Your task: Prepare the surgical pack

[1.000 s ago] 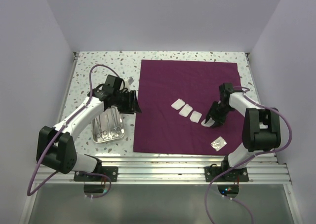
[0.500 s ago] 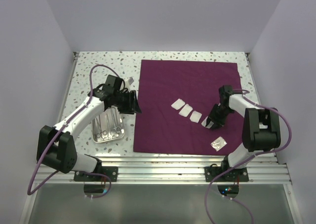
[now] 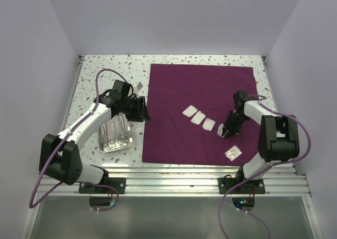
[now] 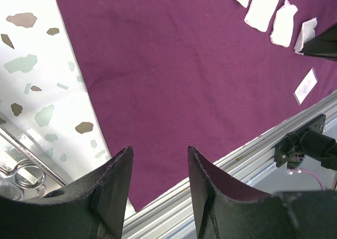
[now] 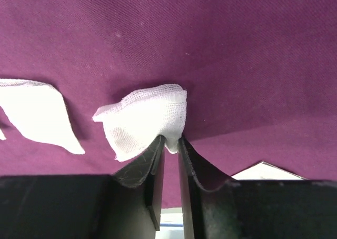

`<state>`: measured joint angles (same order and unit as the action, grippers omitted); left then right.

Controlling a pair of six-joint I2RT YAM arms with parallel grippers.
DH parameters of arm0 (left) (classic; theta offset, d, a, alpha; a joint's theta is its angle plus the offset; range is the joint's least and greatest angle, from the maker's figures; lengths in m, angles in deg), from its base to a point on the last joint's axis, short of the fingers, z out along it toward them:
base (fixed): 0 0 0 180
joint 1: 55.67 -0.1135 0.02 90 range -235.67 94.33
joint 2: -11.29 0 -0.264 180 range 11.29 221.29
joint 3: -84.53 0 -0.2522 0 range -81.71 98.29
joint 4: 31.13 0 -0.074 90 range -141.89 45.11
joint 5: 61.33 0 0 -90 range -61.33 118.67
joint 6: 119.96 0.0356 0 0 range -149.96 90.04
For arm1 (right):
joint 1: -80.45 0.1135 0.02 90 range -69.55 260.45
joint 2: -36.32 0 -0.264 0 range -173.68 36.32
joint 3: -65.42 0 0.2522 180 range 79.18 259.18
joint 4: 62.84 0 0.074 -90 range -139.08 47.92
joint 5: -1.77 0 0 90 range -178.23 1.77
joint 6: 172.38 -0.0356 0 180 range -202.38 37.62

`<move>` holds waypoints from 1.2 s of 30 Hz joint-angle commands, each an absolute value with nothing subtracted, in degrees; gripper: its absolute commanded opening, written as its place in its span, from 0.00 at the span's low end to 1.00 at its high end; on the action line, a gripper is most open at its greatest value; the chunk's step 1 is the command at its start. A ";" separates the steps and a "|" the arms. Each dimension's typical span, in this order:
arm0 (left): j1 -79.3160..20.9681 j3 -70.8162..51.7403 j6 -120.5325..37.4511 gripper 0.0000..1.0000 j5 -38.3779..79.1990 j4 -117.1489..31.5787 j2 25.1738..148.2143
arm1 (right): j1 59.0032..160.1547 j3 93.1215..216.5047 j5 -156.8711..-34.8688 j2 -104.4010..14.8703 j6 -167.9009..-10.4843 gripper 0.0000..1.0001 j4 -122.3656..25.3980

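The maroon cloth (image 3: 200,91) lies flat and spread out on the speckled table. Three white gauze squares (image 3: 198,118) sit in a slanted row on it. A further gauze square (image 5: 145,118) lies bunched at my right gripper (image 5: 171,141), whose jaws are pinched on its near edge. From above, the right gripper (image 3: 225,131) points down at the cloth's right part. My left gripper (image 4: 159,152) hangs open and empty over the cloth's left edge (image 4: 100,128). The steel tray (image 3: 115,136) with scissor-like instruments sits left of the cloth.
A small clear packet (image 3: 232,153) lies on the cloth near its front right corner. A tiny white piece (image 3: 139,86) rests on the table by the cloth's left edge. White walls close in three sides; an aluminium rail (image 3: 174,178) runs along the front.
My right gripper has shifted slightly toward the gauze at the row's end and its jaws have closed on that gauze. The left arm has not moved.
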<state>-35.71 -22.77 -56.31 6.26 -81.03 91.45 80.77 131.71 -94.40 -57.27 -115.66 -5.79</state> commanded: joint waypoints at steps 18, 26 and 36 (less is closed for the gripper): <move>-35.46 -23.08 -56.85 0.49 3.54 -79.69 90.48 | 80.63 139.91 -92.27 -56.13 -111.03 0.44 -2.06; -35.46 -22.91 -56.94 0.49 3.18 -80.22 90.39 | 78.43 143.34 -91.04 -62.64 -107.43 0.39 -4.34; -35.46 -23.17 -57.38 0.49 2.66 -79.61 91.09 | 78.25 143.69 -92.80 -64.58 -106.11 0.44 -4.61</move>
<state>-35.71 -23.12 -56.66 4.33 -80.92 91.43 78.45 141.88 -92.28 -64.67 -107.39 -4.15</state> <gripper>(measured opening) 0.495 0.434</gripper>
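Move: The near right corner of the fourth gauze is already pinched in the right hand, the gauze's middle about 2 cm ahead and 2 cm left, at table level. The neighbouring gauze lies some 8 cm left and 5 cm ahead of the hand; the silver packet is roughly 8 cm back and 4 cm right. From the idle left hand the pinched gauze is about 35 cm right, level fore-and-aft and some 12 cm below. The right fingers open off the gauze, arc about 5 cm forward and rightward, and lower at its far edge. ##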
